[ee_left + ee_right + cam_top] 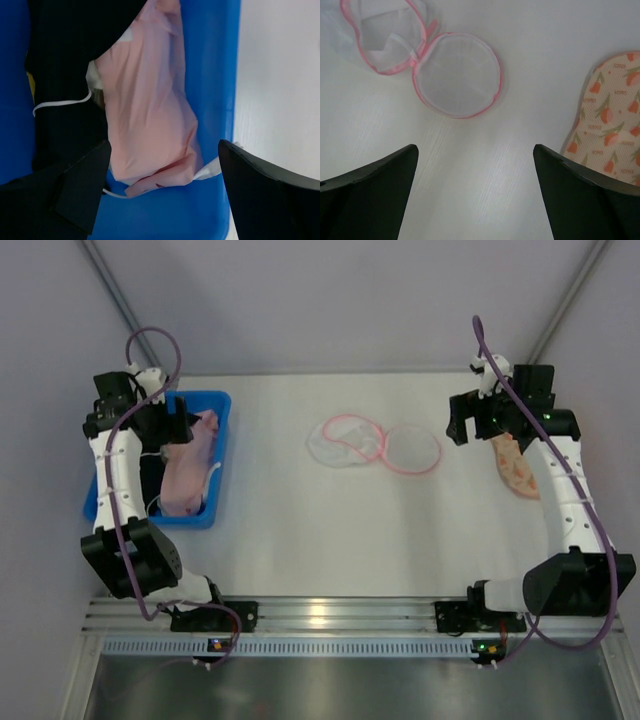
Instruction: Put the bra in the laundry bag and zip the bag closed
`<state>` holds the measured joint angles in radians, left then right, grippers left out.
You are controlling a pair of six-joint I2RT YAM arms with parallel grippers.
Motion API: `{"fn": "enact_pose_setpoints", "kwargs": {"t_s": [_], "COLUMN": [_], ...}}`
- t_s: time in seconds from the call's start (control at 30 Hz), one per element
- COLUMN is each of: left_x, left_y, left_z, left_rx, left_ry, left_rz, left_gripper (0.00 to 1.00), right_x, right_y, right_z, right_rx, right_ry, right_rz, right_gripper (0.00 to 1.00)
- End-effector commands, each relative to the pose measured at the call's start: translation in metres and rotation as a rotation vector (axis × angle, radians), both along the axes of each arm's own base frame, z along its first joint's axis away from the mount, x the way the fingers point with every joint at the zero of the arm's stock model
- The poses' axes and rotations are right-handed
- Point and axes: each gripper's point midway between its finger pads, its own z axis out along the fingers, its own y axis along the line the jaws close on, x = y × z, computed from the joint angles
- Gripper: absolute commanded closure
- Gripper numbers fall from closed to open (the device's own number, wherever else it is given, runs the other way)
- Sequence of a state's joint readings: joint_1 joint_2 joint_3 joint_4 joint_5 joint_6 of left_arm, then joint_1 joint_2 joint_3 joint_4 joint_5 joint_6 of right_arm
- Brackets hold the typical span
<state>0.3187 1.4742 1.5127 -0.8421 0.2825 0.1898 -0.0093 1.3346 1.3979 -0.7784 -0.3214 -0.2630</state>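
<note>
A light-pink bra (pixel 192 468) lies in the blue bin (pixel 218 410) at the left; the left wrist view shows it lying beside black fabric. My left gripper (pixel 178 426) hovers over the bin, open and empty, its jaws either side of the bra's lower end (pixel 162 172). The laundry bag (pixel 372 443) lies unzipped and spread open mid-table, mesh halves edged in pink; it also shows in the right wrist view (pixel 427 57). My right gripper (pixel 470 427) is open and empty above the table (pixel 475 165), right of the bag.
A black garment (pixel 65 75) with a white strap fills the bin's left side. A peach orange-speckled two-lobed item (pixel 515 468) lies at the table's right edge under my right arm; the right wrist view shows it too (pixel 610 125).
</note>
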Motion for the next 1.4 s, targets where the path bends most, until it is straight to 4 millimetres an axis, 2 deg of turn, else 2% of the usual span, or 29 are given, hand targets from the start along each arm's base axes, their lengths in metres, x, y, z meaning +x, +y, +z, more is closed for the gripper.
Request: {"fn": "enact_pose_setpoints", "kwargs": {"t_s": [0.0,0.1,0.17,0.33,0.43,0.63,0.73,0.77,0.83,0.93,1.0,1.03,1.2,1.23,1.33,1.37], "left_x": [-0.015,-0.021,-0.023,-0.028,-0.029,-0.026,-0.024,-0.023,-0.021,-0.015,-0.010,-0.008,-0.002,0.003,0.003,0.005], "left_y": [0.015,0.018,0.021,0.030,0.036,0.041,0.042,0.042,0.041,0.038,0.036,0.034,0.016,0.014,0.001,-0.002], "left_z": [-0.037,-0.062,-0.072,-0.112,-0.132,-0.156,-0.161,-0.161,-0.156,-0.140,-0.119,-0.110,-0.039,-0.019,0.012,0.030], "left_rx": [0.085,0.094,0.107,0.101,0.116,0.122,0.116,0.114,0.104,0.095,0.092,0.092,0.033,0.028,-0.031,-0.046], "left_ry": [0.112,0.173,0.206,0.322,0.357,0.388,0.397,0.396,0.381,0.331,0.271,0.246,0.069,0.022,-0.039,-0.077], "left_rz": [-0.096,-0.137,-0.130,-0.098,-0.080,-0.069,-0.059,-0.059,-0.054,-0.049,-0.036,-0.035,-0.041,-0.040,-0.045,-0.042], "left_gripper": [0.07,0.11,0.14,0.27,0.28,0.34,0.43,0.50,0.57,0.80,0.97,1.00,1.00,1.00,1.00,1.00], "right_x": [0.006,0.000,-0.004,-0.007,-0.011,-0.016,-0.018,-0.018,-0.019,-0.018,-0.018,-0.019,-0.022,-0.023,-0.027,-0.032], "right_y": [-0.014,0.000,0.012,0.023,0.026,0.026,0.027,0.027,0.027,0.028,0.029,0.029,0.036,0.037,0.040,0.052], "right_z": [0.000,-0.018,-0.021,-0.024,-0.032,-0.045,-0.050,-0.051,-0.053,-0.052,-0.050,-0.048,-0.034,-0.033,-0.025,-0.019], "right_rx": [-0.062,-0.001,0.059,0.125,0.137,0.133,0.139,0.139,0.139,0.142,0.148,0.150,0.177,0.180,0.183,0.180], "right_ry": [-0.020,0.075,0.088,0.085,0.111,0.130,0.137,0.139,0.142,0.138,0.136,0.132,0.103,0.102,0.084,0.066], "right_rz": [-0.050,0.009,0.042,0.051,0.062,0.065,0.070,0.070,0.070,0.075,0.080,0.081,0.110,0.117,0.145,0.193], "right_gripper": [0.01,0.01,0.00,0.00,0.01,0.01,0.01,0.01,0.01,0.00,0.01,0.01,0.01,0.01,0.01,0.01]}}
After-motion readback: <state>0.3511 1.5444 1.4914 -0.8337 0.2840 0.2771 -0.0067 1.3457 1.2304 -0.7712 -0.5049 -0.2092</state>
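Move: The pink bra lies in the blue basket under the left hand, some 18 cm below, 2 cm left and about 1 cm back. A black garment lies about 8 cm left of the hand and 3 cm back. The laundry bag lies on the table about 44 cm right of the left hand and 9 cm ahead; from the right hand it is roughly 15 cm left, 8 cm ahead and 21 cm down, with the bra about 58 cm left, roughly level. Bring the open left gripper down about 16 cm and slightly back-left into the basket, tipping the fingers down some 25 degrees. Shut it on the near half of the bra, then lift about 13 cm and 4 cm forward, levelling the wrist again. Meanwhile lower the open right hand about 7 cm, easing slightly back and left, closer to the laundry bag. ##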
